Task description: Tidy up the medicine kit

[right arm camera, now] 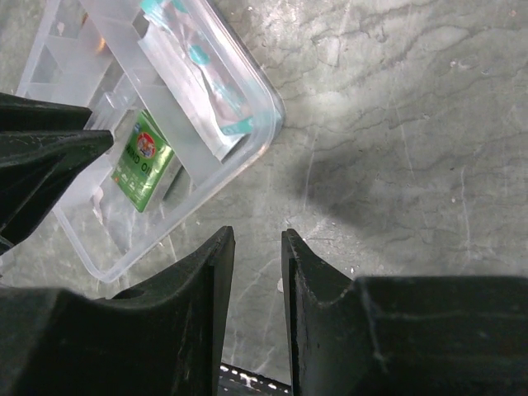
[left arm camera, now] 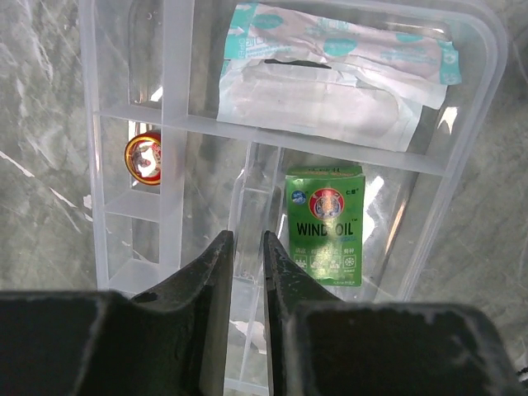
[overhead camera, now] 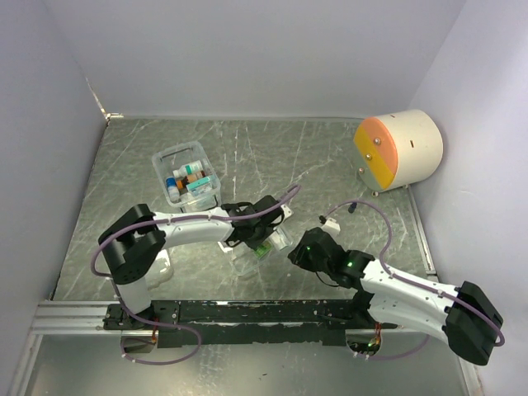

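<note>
The medicine kit's clear box (overhead camera: 162, 158) stands at the back left of the table with small bottles (overhead camera: 186, 175) in it. Its clear divided tray insert (overhead camera: 245, 266) lies apart, nearer the arms. The tray (left arm camera: 478, 124) holds bandage packets (left arm camera: 330, 82), a green Wind Oil box (left arm camera: 323, 223) and a small red round tin (left arm camera: 143, 158). My left gripper (left arm camera: 247, 238) is over the tray's middle, its jaws shut on a clear divider rib. My right gripper (right arm camera: 257, 233) hangs over bare table beside the tray's corner (right arm camera: 262, 132), narrowly open and holding nothing. No lid or latch shows.
A large cream-and-orange cylinder (overhead camera: 398, 148) lies at the back right by the wall. White walls close the table on three sides. A black rail (overhead camera: 247, 313) runs along the near edge. The left gripper's fingers (right arm camera: 49, 157) show at the left of the right wrist view.
</note>
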You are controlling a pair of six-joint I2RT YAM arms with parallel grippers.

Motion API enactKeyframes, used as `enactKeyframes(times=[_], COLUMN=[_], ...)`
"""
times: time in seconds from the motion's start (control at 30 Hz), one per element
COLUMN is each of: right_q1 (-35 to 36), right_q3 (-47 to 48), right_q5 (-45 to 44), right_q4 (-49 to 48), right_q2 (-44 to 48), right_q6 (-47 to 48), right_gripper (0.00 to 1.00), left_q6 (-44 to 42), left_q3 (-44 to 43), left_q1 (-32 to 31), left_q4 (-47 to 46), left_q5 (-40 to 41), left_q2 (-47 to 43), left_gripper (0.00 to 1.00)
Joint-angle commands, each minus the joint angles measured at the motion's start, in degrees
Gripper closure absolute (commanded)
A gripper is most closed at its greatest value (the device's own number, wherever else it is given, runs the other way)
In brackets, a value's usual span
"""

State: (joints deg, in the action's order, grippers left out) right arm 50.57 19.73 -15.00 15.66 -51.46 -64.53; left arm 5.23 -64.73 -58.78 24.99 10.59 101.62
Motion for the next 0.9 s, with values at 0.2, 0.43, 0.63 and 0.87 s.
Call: enactKeyframes(times=[0.2,0.43,0.63,0.87], right_q1=[-0.29,-0.25,-0.27,-0.29], right_q3=[-1.61,-1.76,-1.64,-1.53], right_q5=[-2.05,-2.11,-2.22,-2.05], right_q4=[-0.10,-0.17,-0.15,-0.46], right_q2=[2.04,2.30,2.13,1.61], right_q6=[-1.41,-1.44,-1.07,-0.86], right_gripper=[0.70,0.70,0.70,0.70], left_q6=[2.53,2.83,3.25,3.82], left_q3=[0.10,-0.38,-0.78,-1.78], left_q1=[-0.19,-0.21,-0.19,-0.23], left_q4=[0.63,0.18,0.06,0.30], left_q5=[0.95,-0.08,-0.66,-1.57], left_q2=[4.98,5.39,4.80,4.84], left_gripper=[0.65,0.58,0.51,0.56])
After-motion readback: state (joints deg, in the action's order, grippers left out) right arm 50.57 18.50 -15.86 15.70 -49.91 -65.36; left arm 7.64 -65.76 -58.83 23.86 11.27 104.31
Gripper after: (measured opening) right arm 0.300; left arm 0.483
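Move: The organizer tray's clear middle divider is between the left fingertips, its middle about 1 cm below the hand point. From the left hand the green wind oil box lies some 2 cm back and 2 cm right, the band-aid packets about 7 cm right and 1 cm ahead, and the small red tin roughly 5 cm ahead and 1 cm right, all about 2 cm lower. For the right hand, the divider is some 10 cm left, 3 cm ahead and 3 cm below. Let go of the tray's middle divider: sink the left gripper about 1 cm down into the tray beside the green wind oil box, nearly straight and with hardly any turn, while steadily spreading the fingers from roughly a quarter to half open. Then stay low there, fingertips still over the divider. ##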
